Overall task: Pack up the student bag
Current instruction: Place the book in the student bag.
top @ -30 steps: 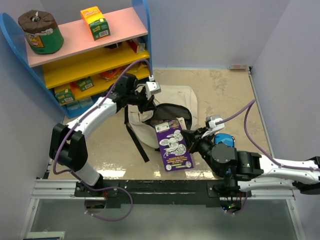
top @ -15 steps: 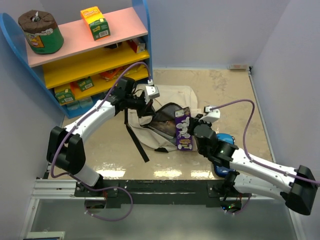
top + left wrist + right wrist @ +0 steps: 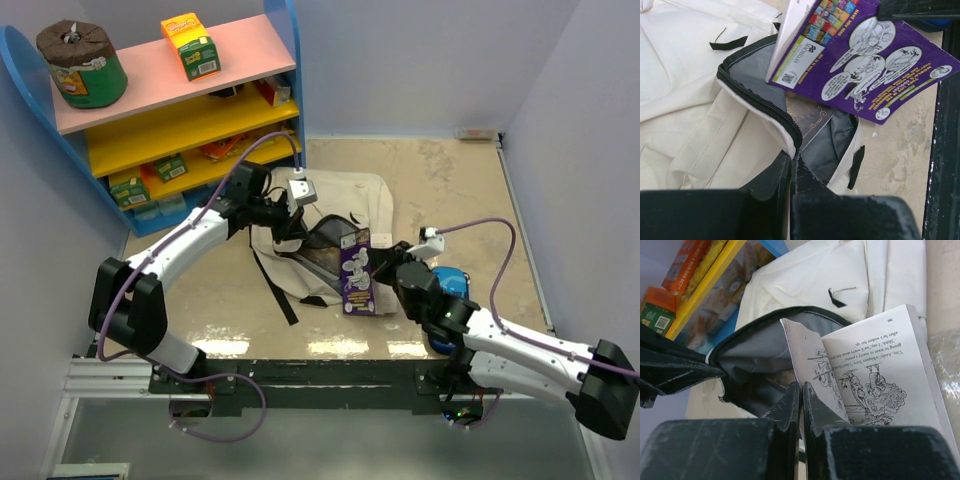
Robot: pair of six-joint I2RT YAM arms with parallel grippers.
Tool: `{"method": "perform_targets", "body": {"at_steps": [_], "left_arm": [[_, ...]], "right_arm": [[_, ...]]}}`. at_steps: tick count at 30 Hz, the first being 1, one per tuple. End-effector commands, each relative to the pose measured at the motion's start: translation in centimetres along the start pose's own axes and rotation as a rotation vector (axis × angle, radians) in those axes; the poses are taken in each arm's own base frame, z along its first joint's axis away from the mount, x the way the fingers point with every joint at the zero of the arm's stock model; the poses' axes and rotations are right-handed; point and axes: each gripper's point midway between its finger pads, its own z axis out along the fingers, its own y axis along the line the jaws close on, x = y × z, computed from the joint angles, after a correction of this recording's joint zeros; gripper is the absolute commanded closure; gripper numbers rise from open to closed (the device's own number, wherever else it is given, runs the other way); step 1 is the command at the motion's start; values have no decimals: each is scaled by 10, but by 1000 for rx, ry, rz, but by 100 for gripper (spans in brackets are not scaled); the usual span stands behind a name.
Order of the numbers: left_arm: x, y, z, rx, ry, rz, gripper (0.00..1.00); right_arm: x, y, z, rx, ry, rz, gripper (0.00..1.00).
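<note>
The student bag (image 3: 368, 196), beige with black zipper trim, lies open in the middle of the table. My left gripper (image 3: 292, 222) is shut on its zippered rim (image 3: 765, 107) and holds the mouth up. My right gripper (image 3: 380, 268) is shut on the cover of a purple paperback book (image 3: 356, 272), which stands on edge at the bag's mouth. In the right wrist view the book's pages (image 3: 880, 370) fan open above the grey lining (image 3: 755, 347). The left wrist view shows the purple cover (image 3: 865, 65) over the opening, with another book (image 3: 809, 117) lying inside.
A small blue pencil case (image 3: 452, 280) lies right of the bag, under my right arm. A shelf (image 3: 180, 110) at the back left carries a green pack (image 3: 80, 65), an orange box (image 3: 190, 45) and other items. The bag's black strap (image 3: 275, 280) trails toward the front edge.
My right arm has lowered the purple book at the bag's mouth. The left gripper keeps holding the rim, shifted slightly.
</note>
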Motion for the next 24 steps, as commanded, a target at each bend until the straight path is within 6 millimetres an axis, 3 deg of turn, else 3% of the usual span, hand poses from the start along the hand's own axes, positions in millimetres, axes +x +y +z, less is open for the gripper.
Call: {"method": "perform_targets", "body": {"at_steps": [1,7,10,12,13,14,17,19,22,23,24], "left_arm": [[-16,-8,-2,6,-45,30,100],[-21,-14,4,20,-41,40,100],[-23,-17,5,23,-37,44,100],[-25,-18,4,24,-41,53,100],[-25,-19,4,26,-40,53,100],[-25,-21,4,34,-42,54,100],[-27,-25,2,50,-50,62,100],[-26,-28,1,57,-53,65,100],[-22,-30,1,67,-37,76,100],[-20,-30,0,67,-32,79,100],[-20,-31,0,67,-30,80,100]], "right_arm": [[22,-10,-18,-30,108,107,100],[41,-39,-21,36,137,141,100],[52,-31,-18,17,183,129,100],[70,-37,-12,40,231,93,100],[76,-30,-11,8,254,102,100],[90,-38,-7,38,289,76,100],[109,-42,0,57,338,46,100],[112,-37,4,48,346,33,100],[114,-45,3,93,359,11,100],[114,-47,3,101,360,3,98],[110,-47,1,107,354,0,85]]}}
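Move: The right hand still pinches the purple book by its loose right-hand cover edge, the book's middle about 4 cm left, 2 cm back and 5 cm below the fingers. The student bag's open mouth lies some 11 cm left, 6 cm ahead and 12 cm below; the Tale of Two Cities book inside it is 11 cm left, 4 cm ahead, and the blue case 18 cm right, 8 cm back. From the left hand, which keeps the rim, the mouth is about 8 cm right, 1 cm ahead and 10 cm below. The right hand brings the purple book down about 13 cm towards the near edge of the bag's mouth, first easing back and to the right by roughly 2 cm as it sinks, then swinging some 3 cm to the left during the steeper drop while the fingers tip down about 20 degrees. Its fingers stay shut at the book's right edge, and the left hand keeps its pinch on the raised rim, drifting only a centimetre or so back and to its right. ##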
